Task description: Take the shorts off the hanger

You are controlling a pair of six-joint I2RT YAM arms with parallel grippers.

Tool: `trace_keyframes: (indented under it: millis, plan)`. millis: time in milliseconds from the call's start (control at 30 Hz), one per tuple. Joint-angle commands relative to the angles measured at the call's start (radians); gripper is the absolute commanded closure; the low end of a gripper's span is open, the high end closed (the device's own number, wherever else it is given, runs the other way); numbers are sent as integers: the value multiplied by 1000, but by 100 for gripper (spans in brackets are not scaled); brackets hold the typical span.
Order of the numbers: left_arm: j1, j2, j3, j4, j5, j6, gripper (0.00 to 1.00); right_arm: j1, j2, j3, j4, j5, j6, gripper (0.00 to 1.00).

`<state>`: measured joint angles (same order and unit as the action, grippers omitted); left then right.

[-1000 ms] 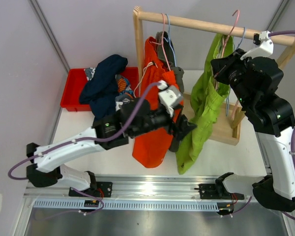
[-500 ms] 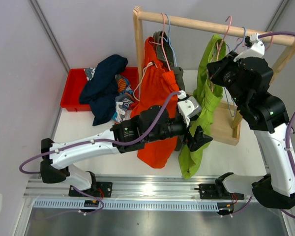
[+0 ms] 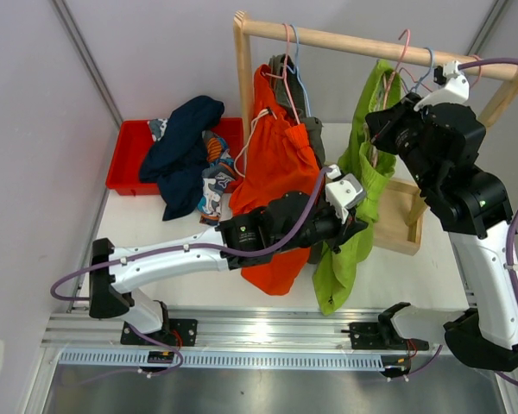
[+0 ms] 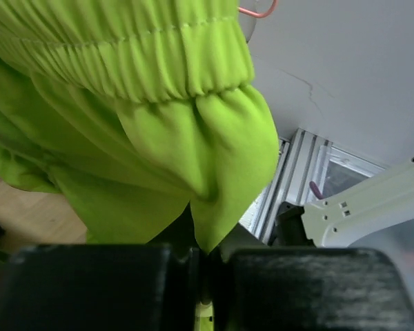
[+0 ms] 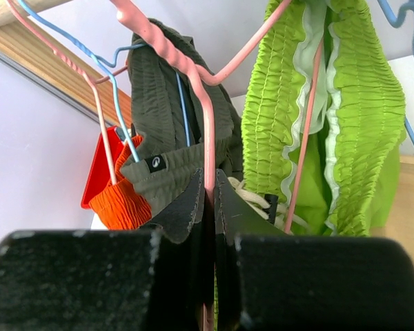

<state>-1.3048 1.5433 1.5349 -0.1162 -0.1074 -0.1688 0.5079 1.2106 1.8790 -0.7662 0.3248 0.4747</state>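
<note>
Lime green shorts [image 3: 363, 185] hang from a pink hanger [image 3: 403, 43] at the right of the wooden rail [image 3: 345, 39]. My left gripper [image 3: 356, 227] is shut on a fold of their lower part; in the left wrist view the green cloth [image 4: 159, 124] runs down into the closed left gripper [image 4: 205, 258]. My right gripper [image 3: 378, 129] is shut on the pink hanger [image 5: 193, 76], its wire pinched in the right gripper [image 5: 210, 200]. The green waistband [image 5: 359, 124] hangs just right of it. Orange shorts [image 3: 276, 172] and grey shorts [image 5: 165, 103] hang further left.
A red bin [image 3: 125, 164] at the back left holds dark navy shorts [image 3: 181, 138] and printed shorts [image 3: 214, 185]. The rack's wooden base [image 3: 397, 228] lies under the green shorts. A pink hanger [image 5: 110, 96] carries the orange pair. The metal rail [image 3: 268, 328] runs along the near edge.
My left arm has swung right, from in front of the orange shorts to the green ones, and its jaws have shut on the green cloth. The right gripper stays shut on the hanger.
</note>
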Motion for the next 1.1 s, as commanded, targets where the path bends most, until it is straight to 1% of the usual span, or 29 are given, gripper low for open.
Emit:
trace_keyframes:
  millis: [0, 100, 133, 167, 300, 333, 367, 400, 467, 500, 600, 633, 667, 700, 733, 800, 833, 900, 933, 967, 1033, 1067]
  plan:
    - [-4, -8, -19, 59, -29, -18, 100, 4, -34, 46, 68, 6, 12, 100]
    - [-28, -52, -67, 78, -40, -28, 100, 4, -34, 43, 64, 11, 7, 100]
    - [-40, -69, -112, 85, -52, -28, 100, 4, -34, 43, 64, 14, 5, 100]
    - [-54, -84, -127, 90, -64, -29, 100, 4, -34, 43, 62, 17, 4, 100]
    - [-186, -156, -243, 110, -150, -47, 100, 0, -31, 48, 62, 28, -11, 100]
    - [-212, -179, -286, 142, -169, -54, 100, -6, -29, 55, 61, 30, -13, 100]
    - [-267, -187, -332, 165, -187, -60, 100, -9, -25, 61, 56, 30, -18, 100]
    - [-293, -193, -373, 176, -205, -67, 100, -15, -22, 68, 54, 28, -22, 100]
    - [-344, -196, -410, 200, -242, -98, 100, -31, -19, 88, 38, 19, -24, 100]
    - [-350, -193, -450, 216, -248, -113, 100, -35, -16, 92, 35, 16, -22, 100]
    - [-353, -164, -469, 219, -281, -158, 100, -43, -28, 97, 10, 2, -10, 100]
    - [-353, -141, -451, 211, -314, -149, 100, -45, -34, 95, 2, -7, -4, 100]
    - [-347, -128, -396, 198, -337, -137, 100, -43, -39, 92, -8, -10, 1, 100]
    - [-341, -109, -397, 159, -362, -127, 100, -43, -55, 91, -37, -15, 14, 100]
    - [-329, -91, -322, 138, -374, -108, 100, -43, -68, 89, -56, -26, 24, 100]
    - [-285, -40, -268, 92, -396, -86, 100, -43, -97, 62, -111, -47, 59, 100]
    - [-265, -26, -192, 61, -396, -69, 100, -43, -136, 45, -128, -81, 76, 100]
    - [-199, 10, -145, 41, -399, -49, 100, -42, -184, -25, -177, -119, 110, 100]
    - [-177, 23, -77, 18, -402, -44, 100, -42, -231, -52, -192, -159, 143, 100]
    - [-128, 37, -52, 6, -406, -38, 100, -42, -253, -75, -208, -177, 156, 100]
    - [-79, 75, 26, -26, -422, -29, 100, -43, -289, -124, -261, -210, 185, 100]
    - [-27, 90, 74, -63, -422, -26, 100, -42, -318, -133, -277, -216, 192, 100]
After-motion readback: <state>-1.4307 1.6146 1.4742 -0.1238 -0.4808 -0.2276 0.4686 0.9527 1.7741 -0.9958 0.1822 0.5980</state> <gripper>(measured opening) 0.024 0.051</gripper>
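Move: The left hand already has the green shorts pinched just below the waistband. The pink hanger inside that waist sits about 15 cm ahead of it, 6 cm right and 7 cm higher. The orange shorts hang some 15 cm to its left and 8 cm ahead, a little lower; the red tray lies about 44 cm left, 30 ahead, 33 below. The right hand grips the hanger, with the green waistband about 4 cm ahead, 6 right and 8 below. Keep the left gripper shut on the green shorts and tug them back and down, about 11 cm each way, away from the hanger; then swing forward again some 11 cm, rising about 5 cm and turning a little counter-clockwise. Hold the pink hanger with the right gripper, easing it back slowly, then faster at the end, about 9 cm in all. ##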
